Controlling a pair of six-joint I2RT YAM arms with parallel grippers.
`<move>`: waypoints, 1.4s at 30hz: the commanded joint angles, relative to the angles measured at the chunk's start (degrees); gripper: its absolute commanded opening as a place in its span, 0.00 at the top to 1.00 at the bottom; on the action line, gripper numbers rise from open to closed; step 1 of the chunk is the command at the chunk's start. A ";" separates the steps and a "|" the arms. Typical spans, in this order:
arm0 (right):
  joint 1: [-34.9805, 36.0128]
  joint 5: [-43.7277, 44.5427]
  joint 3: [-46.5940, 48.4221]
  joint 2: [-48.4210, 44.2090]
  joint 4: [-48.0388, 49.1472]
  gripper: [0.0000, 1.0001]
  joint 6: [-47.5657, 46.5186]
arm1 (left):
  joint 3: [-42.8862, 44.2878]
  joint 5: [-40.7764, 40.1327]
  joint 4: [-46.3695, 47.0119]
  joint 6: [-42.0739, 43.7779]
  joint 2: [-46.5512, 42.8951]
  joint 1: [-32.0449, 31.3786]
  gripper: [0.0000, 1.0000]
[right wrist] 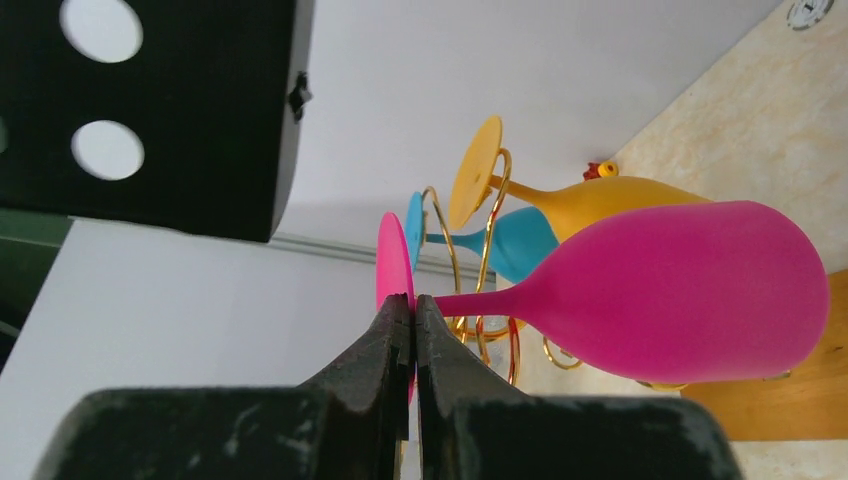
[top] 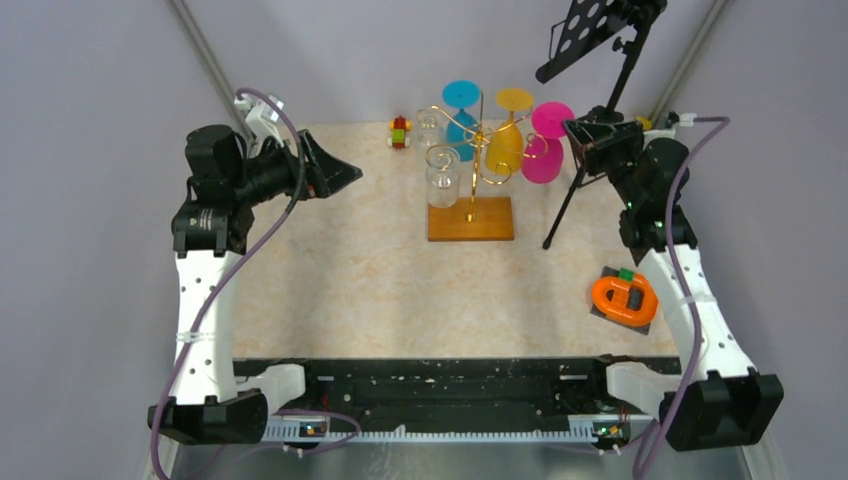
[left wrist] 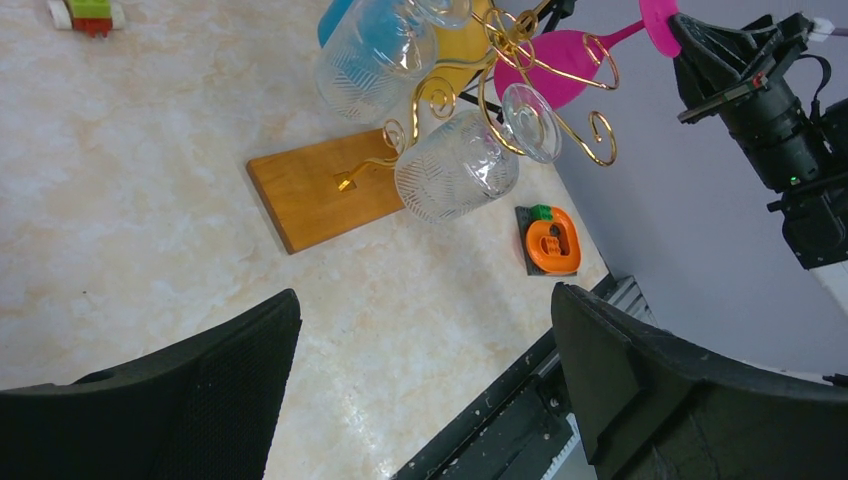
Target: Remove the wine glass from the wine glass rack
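The gold wire wine glass rack (top: 478,150) stands on its wooden base (top: 470,218) at the back middle. Hanging upside down on it are a yellow wine glass, a blue one (top: 460,110) and clear glasses (top: 442,175). My right gripper (top: 575,135) is shut on the round foot (right wrist: 393,255) of a pink wine glass (right wrist: 680,290), whose stem is out of the gold curl (left wrist: 600,45) at the rack's right side. My left gripper (top: 345,177) is open and empty, in the air left of the rack (left wrist: 500,60).
A black tripod stand (top: 600,100) with a perforated plate rises right behind my right gripper. An orange ring-shaped object (top: 624,298) lies on a dark pad at the front right. A small toy car (top: 400,131) sits at the back, left of the rack.
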 commanded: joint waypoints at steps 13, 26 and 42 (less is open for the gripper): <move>0.21 -0.43 -8.35 -22.86 -8.67 1.00 0.44 | -6.64 7.53 11.80 -6.44 -0.86 -4.27 0.02; 0.24 -20.37 -26.90 -33.31 21.60 1.00 28.38 | -18.98 0.50 30.63 -24.36 0.02 -23.53 0.04; 0.29 -20.07 -33.19 -38.58 39.32 1.00 45.73 | -33.48 -11.09 58.94 -46.30 -3.33 -38.88 0.02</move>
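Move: The magenta glass, held by its foot in the right fingers, lies about 39 cm right of the left hand, 11 cm ahead and 10 cm lower; the nearest clear glass hangs 20 cm right and 4 cm ahead. From the right hand, the left gripper it will meet is some 42 cm left, 10 cm back, about level. The rack post stands 17 cm left and 3 cm back, the yellow glass 12 cm left and 4 cm ahead. The right hand keeps its pinch on the magenta glass's foot and draws it some 22 cm straight back, away from the rack, rising about 5 cm late on while the wrist rolls left side up some 30 degrees and turns as much counter-clockwise, swinging the bowl towards the left hand. The left hand, fingers staying wide open, sweeps about 18 cm right, plus some back and down, past the front clear glass towards the bowl, its wrist rolling left side down, tipping down and turning clockwise, and ends close to the rim with no grip on it yet. ##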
